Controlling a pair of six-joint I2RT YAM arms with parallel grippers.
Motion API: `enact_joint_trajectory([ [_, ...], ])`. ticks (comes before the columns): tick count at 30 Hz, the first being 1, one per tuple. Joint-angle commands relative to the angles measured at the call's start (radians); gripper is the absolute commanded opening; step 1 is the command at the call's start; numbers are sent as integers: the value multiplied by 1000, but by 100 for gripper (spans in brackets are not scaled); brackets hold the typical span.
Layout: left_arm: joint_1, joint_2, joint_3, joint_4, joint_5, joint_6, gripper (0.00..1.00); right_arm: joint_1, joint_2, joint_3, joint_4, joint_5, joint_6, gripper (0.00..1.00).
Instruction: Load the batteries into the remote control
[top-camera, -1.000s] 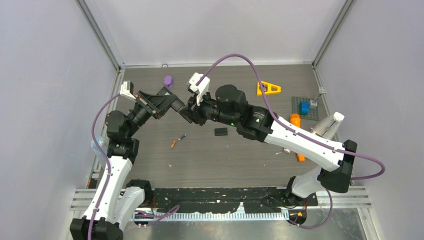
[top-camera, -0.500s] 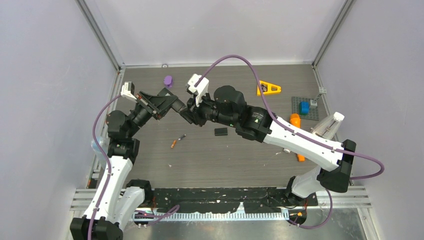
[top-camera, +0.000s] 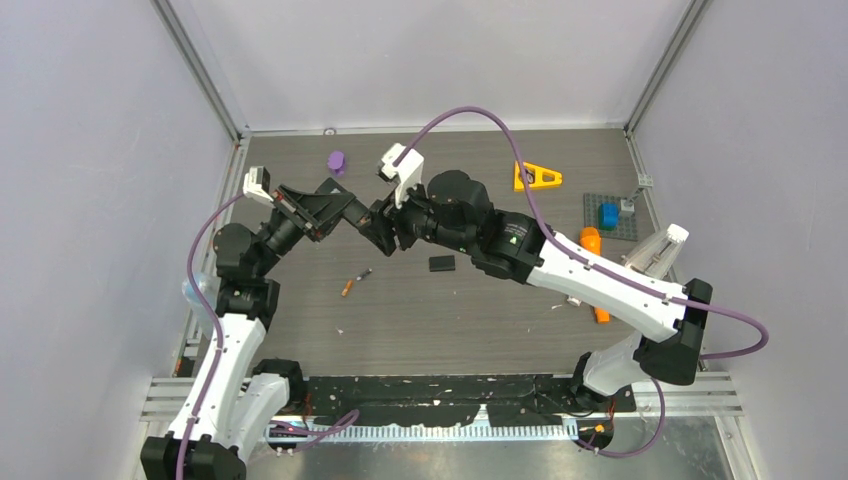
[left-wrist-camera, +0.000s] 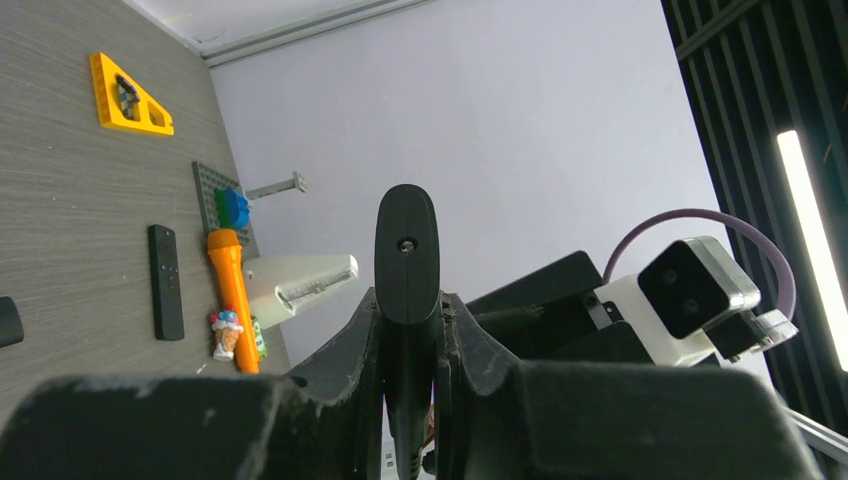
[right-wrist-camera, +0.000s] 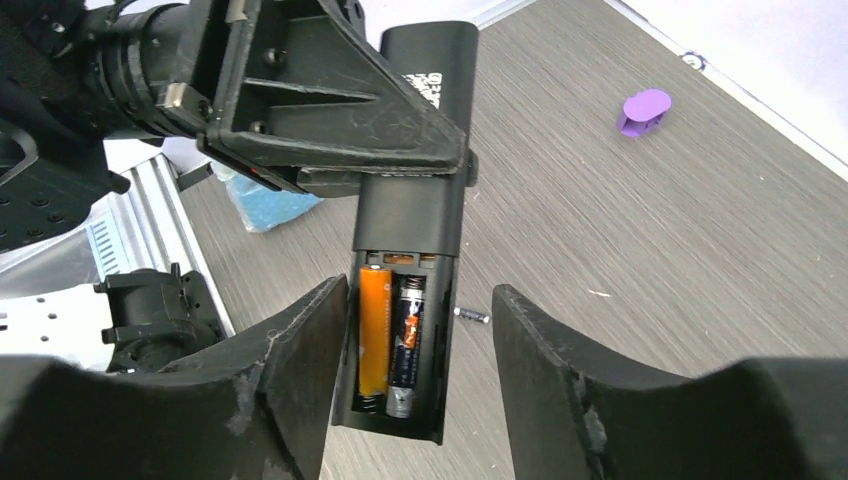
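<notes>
The black remote control (right-wrist-camera: 415, 210) hangs above the table with my left gripper (left-wrist-camera: 408, 305) shut on its middle. Its open battery compartment faces the right wrist camera. Two batteries lie side by side in it, an orange one (right-wrist-camera: 376, 330) and a dark one (right-wrist-camera: 407, 345). My right gripper (right-wrist-camera: 420, 300) is open and straddles that end; the left finger is close to the remote's side and the right finger stands apart. In the top view the two grippers meet at the remote (top-camera: 362, 216). Loose batteries (top-camera: 355, 280) lie on the table below.
A small black cover (top-camera: 441, 263) lies near the right arm. A purple piece (top-camera: 337, 160), a yellow triangle (top-camera: 537, 177), a grey baseplate (top-camera: 627, 228) with a blue brick, and a thick orange stick (top-camera: 592, 243) sit at the back and right. A second black remote (left-wrist-camera: 165, 282) lies by the stick.
My right gripper's jaws have opened around the end of the remote. Both arms stay almost where they were, and the left grip is unchanged.
</notes>
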Motion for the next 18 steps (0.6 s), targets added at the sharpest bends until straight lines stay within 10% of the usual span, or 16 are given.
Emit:
enact_joint_trajectory([
  [1, -4, -19, 8, 68, 13, -8, 0, -8, -43, 53, -2, 19, 70, 69],
  [6, -3, -11, 9, 70, 9, 7, 0, -51, -97, 47, -4, 3, 252, 98],
  [18, -3, 15, 16, 81, -15, 35, 0, -221, -147, -175, 84, -209, 938, 96],
])
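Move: Right at the open battery bay of the remote control, the right hand has the bay's middle roughly 2 cm to its left, 1 cm ahead and 1 cm below. The battery cover lies on the table about 36 cm below, 11 cm right and 6 cm ahead of it; a loose dark battery lies 9 cm left and 3 cm ahead, a loose orange one 13 cm left and 1 cm back. From the left hand, which holds the remote, the cover is some 16 cm right, 3 cm ahead and 36 cm down. Opening from about half to wide, the right fingers come away from the bay; the hand backs off about 5 cm to the right, slowly at first, with some 3 cm forward and a 3 cm rise that turns into sinking at the end. The wrist rolls about 40 degrees around the line of the fingers, clockwise looking along them. The left hand keeps its grip and holds the remote still. ##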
